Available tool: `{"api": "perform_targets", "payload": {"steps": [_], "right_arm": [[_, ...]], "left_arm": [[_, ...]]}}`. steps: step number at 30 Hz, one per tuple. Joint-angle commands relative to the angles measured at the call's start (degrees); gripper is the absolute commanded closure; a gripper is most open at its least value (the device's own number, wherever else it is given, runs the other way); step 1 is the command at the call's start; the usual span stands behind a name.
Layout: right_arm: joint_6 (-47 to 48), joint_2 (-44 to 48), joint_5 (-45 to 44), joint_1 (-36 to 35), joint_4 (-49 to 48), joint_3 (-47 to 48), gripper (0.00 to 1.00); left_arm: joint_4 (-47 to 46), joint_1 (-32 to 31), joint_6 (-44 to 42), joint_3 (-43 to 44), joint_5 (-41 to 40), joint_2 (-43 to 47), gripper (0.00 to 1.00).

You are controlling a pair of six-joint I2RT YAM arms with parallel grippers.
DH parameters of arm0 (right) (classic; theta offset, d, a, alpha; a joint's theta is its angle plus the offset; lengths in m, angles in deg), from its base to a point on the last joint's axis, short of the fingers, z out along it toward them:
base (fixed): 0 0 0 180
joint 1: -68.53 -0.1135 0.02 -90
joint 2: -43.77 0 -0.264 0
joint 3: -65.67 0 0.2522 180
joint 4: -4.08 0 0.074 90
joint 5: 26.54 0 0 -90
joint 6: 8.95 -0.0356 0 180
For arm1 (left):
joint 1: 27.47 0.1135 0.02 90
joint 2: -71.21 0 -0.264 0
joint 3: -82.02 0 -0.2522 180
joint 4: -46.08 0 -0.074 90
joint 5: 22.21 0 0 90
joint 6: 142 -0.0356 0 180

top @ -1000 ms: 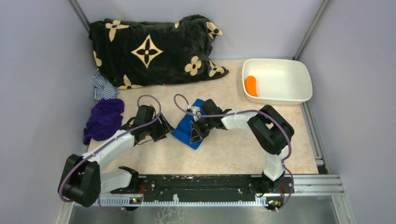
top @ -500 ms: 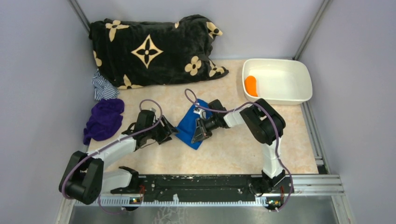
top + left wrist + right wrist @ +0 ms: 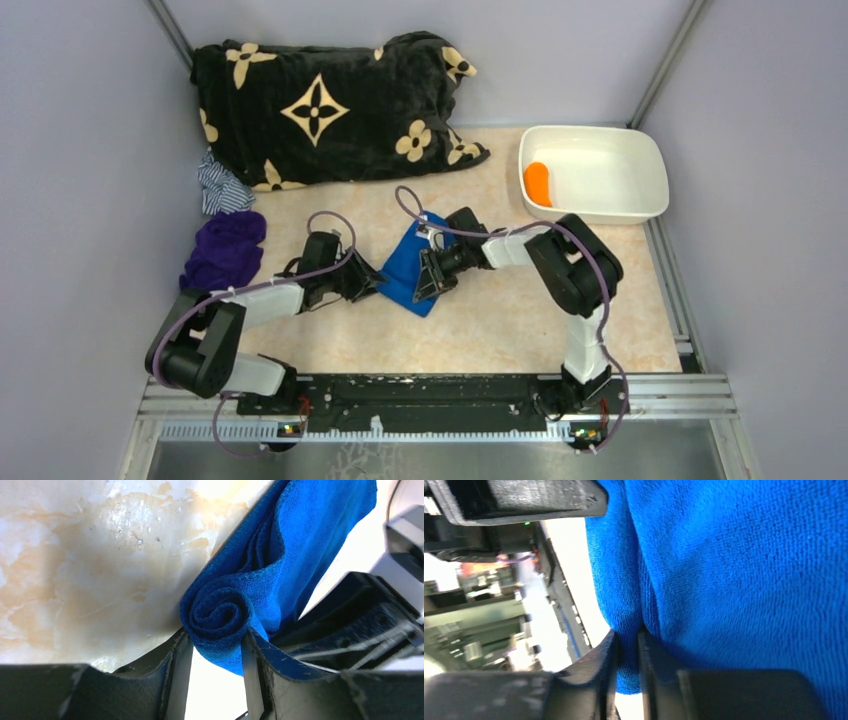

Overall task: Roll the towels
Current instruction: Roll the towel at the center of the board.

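The blue towel [image 3: 405, 262] lies on the table between my two grippers, partly rolled. In the left wrist view its rolled end [image 3: 220, 617] shows as a tight spiral, and my left gripper [image 3: 215, 642] is shut on it, one finger against each side of the roll. My left gripper [image 3: 370, 285] meets the towel's left edge. My right gripper [image 3: 430, 283] is at the towel's lower right, and a fold of the blue towel [image 3: 734, 555] is pinched between its fingers [image 3: 628, 642]. The orange towel [image 3: 538, 183] lies rolled in the white tub [image 3: 610, 213].
A big black blanket [image 3: 330, 105] with tan flowers fills the back left. A striped cloth [image 3: 222, 187] and a purple cloth [image 3: 222, 255] lie along the left wall. The arms' mounting rail [image 3: 430, 395] runs along the near edge.
My left gripper has slid right to the towel's edge and its jaws have narrowed onto the rolled end. The right gripper has stayed almost in place and still pinches it.
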Motion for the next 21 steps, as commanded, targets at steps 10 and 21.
{"api": "perform_targets", "payload": {"steps": [10, 21], "right_arm": [[23.6, 25.5, -48.2, -16.6, 11.0, -0.3, 0.48], [31.0, 20.1, -70.4, -31.4, 7.5, 0.2, 0.45]], "left_arm": [[6.2, 0.2, -1.7, 0.3, -4.4, -3.3, 0.55], [7.2, 0.2, -2.1, 0.5, -4.4, -2.9, 0.55]]}}
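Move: The right hand is down on the near half of the blue towel's roll. The roll's middle lies about 4 cm to its left and 1 cm ahead, and the towel's flat part is centred some 8 cm ahead and 2 cm to the right, all at about the fingers' height or just below. From the left hand, which grips the roll's far-left end, the roll's middle is roughly 4 cm back and 5 cm to the right. The right hand opens its fingers to about half, comes free of the towel and rises some 7 cm, then eases back and left above the near half of the roll and just begins to sink, while its wrist rolls about 65 degrees so that the fingers swing from left and slightly back to left and forward, pointing more steeply down. The left hand stays in place, keeping its hold on the roll's far-left end against the board. ##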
